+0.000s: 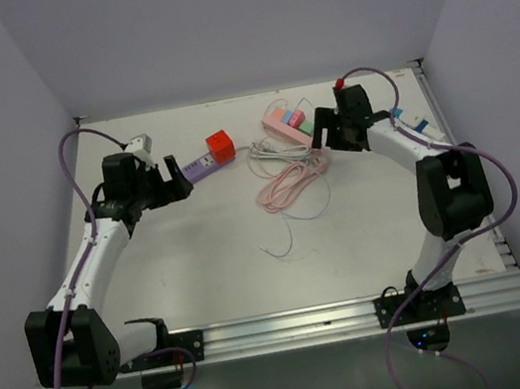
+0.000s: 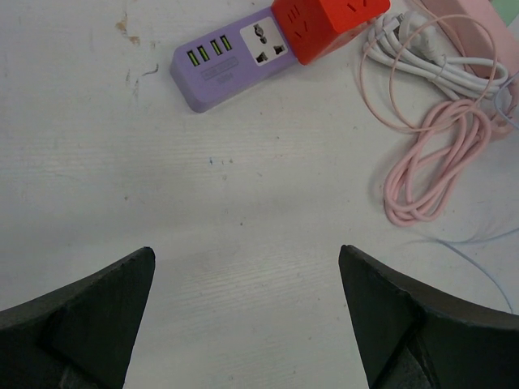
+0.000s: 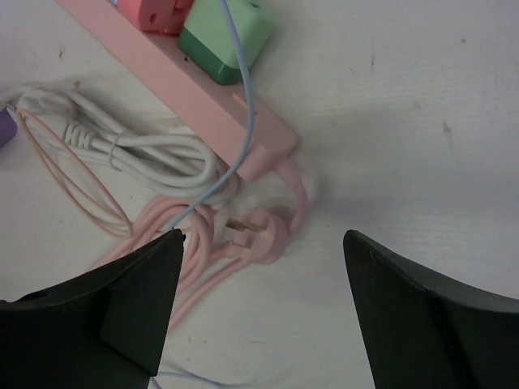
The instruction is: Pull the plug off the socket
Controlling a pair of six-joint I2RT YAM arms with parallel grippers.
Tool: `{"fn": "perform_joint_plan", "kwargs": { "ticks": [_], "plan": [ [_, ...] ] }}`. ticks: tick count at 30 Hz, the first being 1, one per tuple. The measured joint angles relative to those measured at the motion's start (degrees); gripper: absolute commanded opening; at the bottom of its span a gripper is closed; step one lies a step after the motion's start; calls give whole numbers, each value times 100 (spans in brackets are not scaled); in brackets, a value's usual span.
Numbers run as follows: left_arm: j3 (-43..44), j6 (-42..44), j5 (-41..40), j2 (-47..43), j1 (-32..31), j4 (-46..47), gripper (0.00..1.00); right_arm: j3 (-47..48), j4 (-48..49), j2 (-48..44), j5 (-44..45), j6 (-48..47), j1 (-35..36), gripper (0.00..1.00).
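Note:
A purple socket strip (image 2: 223,61) lies on the white table with a red cube plug (image 2: 328,24) seated on its right end; from above, the strip (image 1: 200,170) and the cube (image 1: 220,145) sit just right of my left gripper (image 1: 177,179). That left gripper (image 2: 247,259) is open over bare table, short of the strip. A pink socket strip (image 3: 203,109) carries a green plug (image 3: 227,36) and a red-pink plug (image 3: 154,12). My right gripper (image 3: 263,239) is open above the strip's near end and a loose pink plug (image 3: 268,235).
A coiled pink cable (image 1: 289,186) and a bundled white cable (image 1: 278,151) lie between the two strips. A thin blue cable (image 3: 243,105) runs over the green plug and across the pink strip. Pale walls and a metal rail border the work area.

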Motion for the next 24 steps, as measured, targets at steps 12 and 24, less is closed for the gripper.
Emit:
{"fn": "perform_joint_plan", "kwargs": {
  "ticks": [12, 24],
  "plan": [
    [-181, 0, 4, -39, -98, 4, 100, 1937, 341, 1910, -605, -887, 20, 74],
    [-190, -2, 0, -11, -101, 9, 100, 2291, 22, 2632, -756, -1478, 212, 48]
  ]
}}
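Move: The near end of the pink socket, just short of the green plug, lies about 8 cm ahead of the right hand, 5 cm to its left and 8 cm below. The green plug sits some 3 cm farther out than that spot, with the red plug roughly 14 cm ahead and 7 cm left of the hand; the white cable lies about 5 cm ahead and 12 cm left. From the left hand, the near end is some 15 cm ahead, 35 cm right and 13 cm below. The right hand sweeps forward about 8 cm and some 5 cm to its left towards the near end of the pink socket, mostly level at first, then stops going forward and sinks, ending about 7 cm lower, while the wrist turns nearly 20 degrees counter-clockwise to line up with the socket. Its fingers, already a little short of wide open, come down on either side of the socket just behind the green plug and draw in by about a third of their gap, mostly at the very end, getting close to the socket's sides. ##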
